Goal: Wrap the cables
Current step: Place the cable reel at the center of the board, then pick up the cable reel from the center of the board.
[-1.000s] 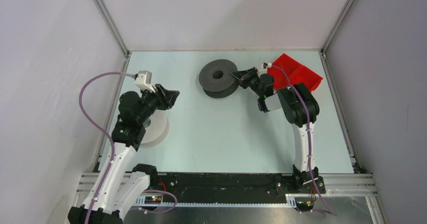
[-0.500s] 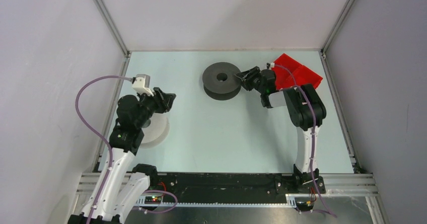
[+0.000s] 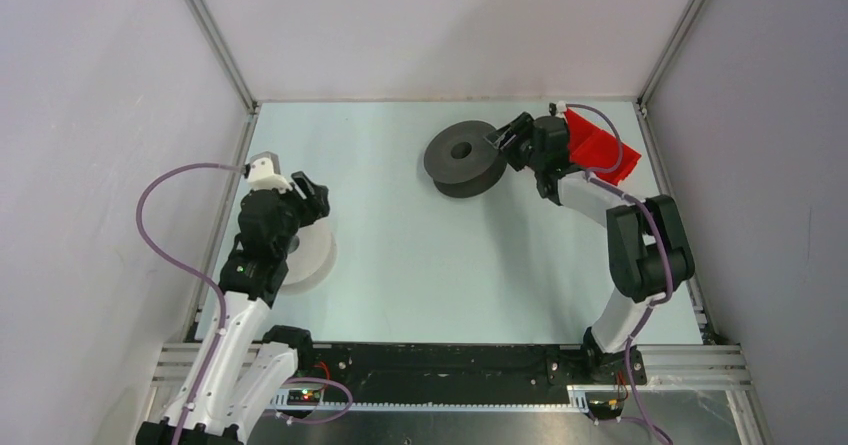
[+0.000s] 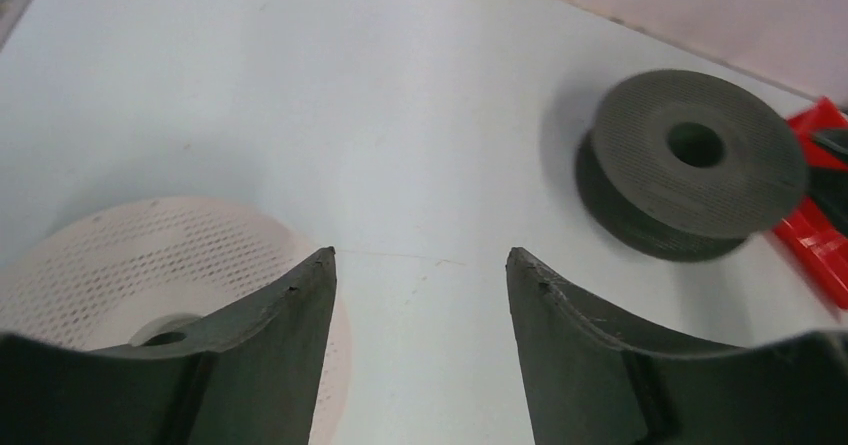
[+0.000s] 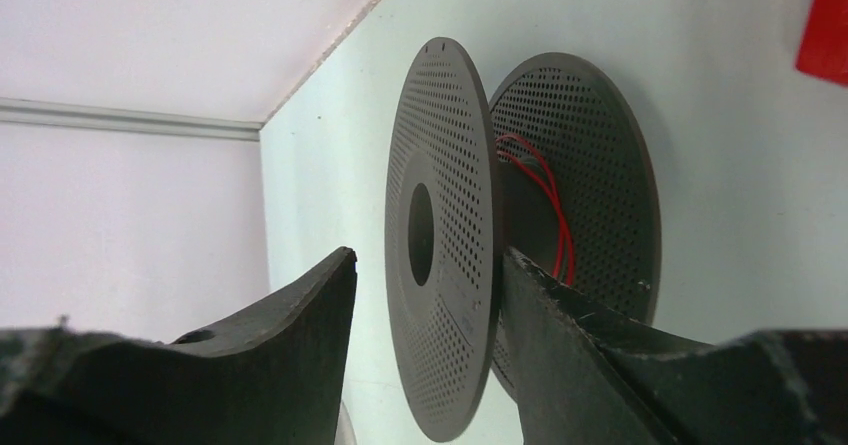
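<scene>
A dark grey perforated spool (image 3: 463, 159) lies at the back of the table, right of centre. A thin red cable (image 5: 540, 190) is looped round its core between the two flanges. My right gripper (image 3: 506, 142) is at the spool's right edge, open. In the right wrist view the near flange (image 5: 440, 245) stands between the fingers, and the right finger (image 5: 570, 345) sits in the gap between the flanges. A white spool (image 3: 312, 255) lies at the left, partly under my left arm; its central hole is visible. My left gripper (image 3: 312, 196) hovers over its far edge, open and holding nothing.
A red bin (image 3: 597, 149) stands at the back right, just behind my right wrist and close to the dark spool. Frame posts and pale walls close in the table's left, back and right sides. In the left wrist view the bin's edge (image 4: 822, 235) shows beyond the dark spool (image 4: 690, 160).
The right jaws have opened and the right arm has swung to the right; the dark spool has shifted right with it. The left gripper has drawn back leftward and opened wider.
</scene>
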Controlling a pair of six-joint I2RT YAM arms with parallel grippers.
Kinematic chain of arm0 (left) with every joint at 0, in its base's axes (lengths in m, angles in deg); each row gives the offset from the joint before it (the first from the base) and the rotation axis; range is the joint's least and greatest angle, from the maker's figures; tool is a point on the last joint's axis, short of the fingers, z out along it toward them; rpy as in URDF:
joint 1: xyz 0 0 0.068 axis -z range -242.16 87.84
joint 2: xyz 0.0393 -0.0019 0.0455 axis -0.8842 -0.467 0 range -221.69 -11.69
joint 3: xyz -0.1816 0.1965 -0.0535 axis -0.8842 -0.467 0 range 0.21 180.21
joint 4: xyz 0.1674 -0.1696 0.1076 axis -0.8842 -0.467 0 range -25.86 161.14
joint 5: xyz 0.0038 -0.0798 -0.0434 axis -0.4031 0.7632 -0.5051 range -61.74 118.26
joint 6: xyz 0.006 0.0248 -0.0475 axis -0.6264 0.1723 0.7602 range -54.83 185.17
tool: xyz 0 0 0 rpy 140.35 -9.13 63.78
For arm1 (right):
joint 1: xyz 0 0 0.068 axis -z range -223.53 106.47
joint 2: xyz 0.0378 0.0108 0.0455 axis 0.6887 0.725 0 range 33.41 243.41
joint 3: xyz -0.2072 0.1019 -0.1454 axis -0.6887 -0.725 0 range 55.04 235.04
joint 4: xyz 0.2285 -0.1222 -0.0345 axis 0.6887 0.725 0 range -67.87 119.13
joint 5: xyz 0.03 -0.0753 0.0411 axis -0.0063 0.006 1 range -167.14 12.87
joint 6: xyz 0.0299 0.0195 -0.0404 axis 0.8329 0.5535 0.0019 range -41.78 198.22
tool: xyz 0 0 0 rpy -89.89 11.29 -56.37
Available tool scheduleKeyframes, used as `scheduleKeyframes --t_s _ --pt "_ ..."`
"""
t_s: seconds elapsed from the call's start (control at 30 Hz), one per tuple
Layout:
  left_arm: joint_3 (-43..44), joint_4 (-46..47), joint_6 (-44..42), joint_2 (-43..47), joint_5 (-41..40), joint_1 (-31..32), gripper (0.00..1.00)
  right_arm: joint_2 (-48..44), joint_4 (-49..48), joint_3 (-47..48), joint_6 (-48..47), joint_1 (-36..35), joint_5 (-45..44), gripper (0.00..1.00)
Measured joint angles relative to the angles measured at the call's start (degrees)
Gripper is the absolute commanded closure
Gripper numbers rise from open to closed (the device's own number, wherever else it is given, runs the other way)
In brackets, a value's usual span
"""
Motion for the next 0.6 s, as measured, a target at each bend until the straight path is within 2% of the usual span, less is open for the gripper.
scheduleKeyframes --t_s 0.27,0.6 --pt "-0.3 -2.8 2.5 -3.0 -9.3 -0.2 0.33 -1.8 4.0 -0.1 -4.3 1.3 0.6 0.44" --pt "-0.3 -3.9 3.0 -4.4 -13.5 -0.2 0.33 5.3 1.3 -0.1 -4.8 1.8 4.5 0.45"
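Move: The cable reel sits tilted, its right side raised, with its middle about 9 cm left of the right hand, roughly 1 cm farther out and some 6 cm below; the near rim of its upper flange already lies between the open fingers. The red box stands around 21 cm to that hand's right and 2 cm ahead. From the left hand the cable reel is about 19 cm ahead and 38 cm right; a white reel lies 7 cm left and 2 cm back, both some 17 cm lower. With the lower right finger still under the cable reel's upper flange, ease the right hand about a centimetre left, then lower it some 5 cm towards the board to let the reel's raised side down, fingers staying open around the rim. Meanwhile swing the open left hand 4 cm left and nearly as far down towards the white reel, turning it counter-clockwise. ##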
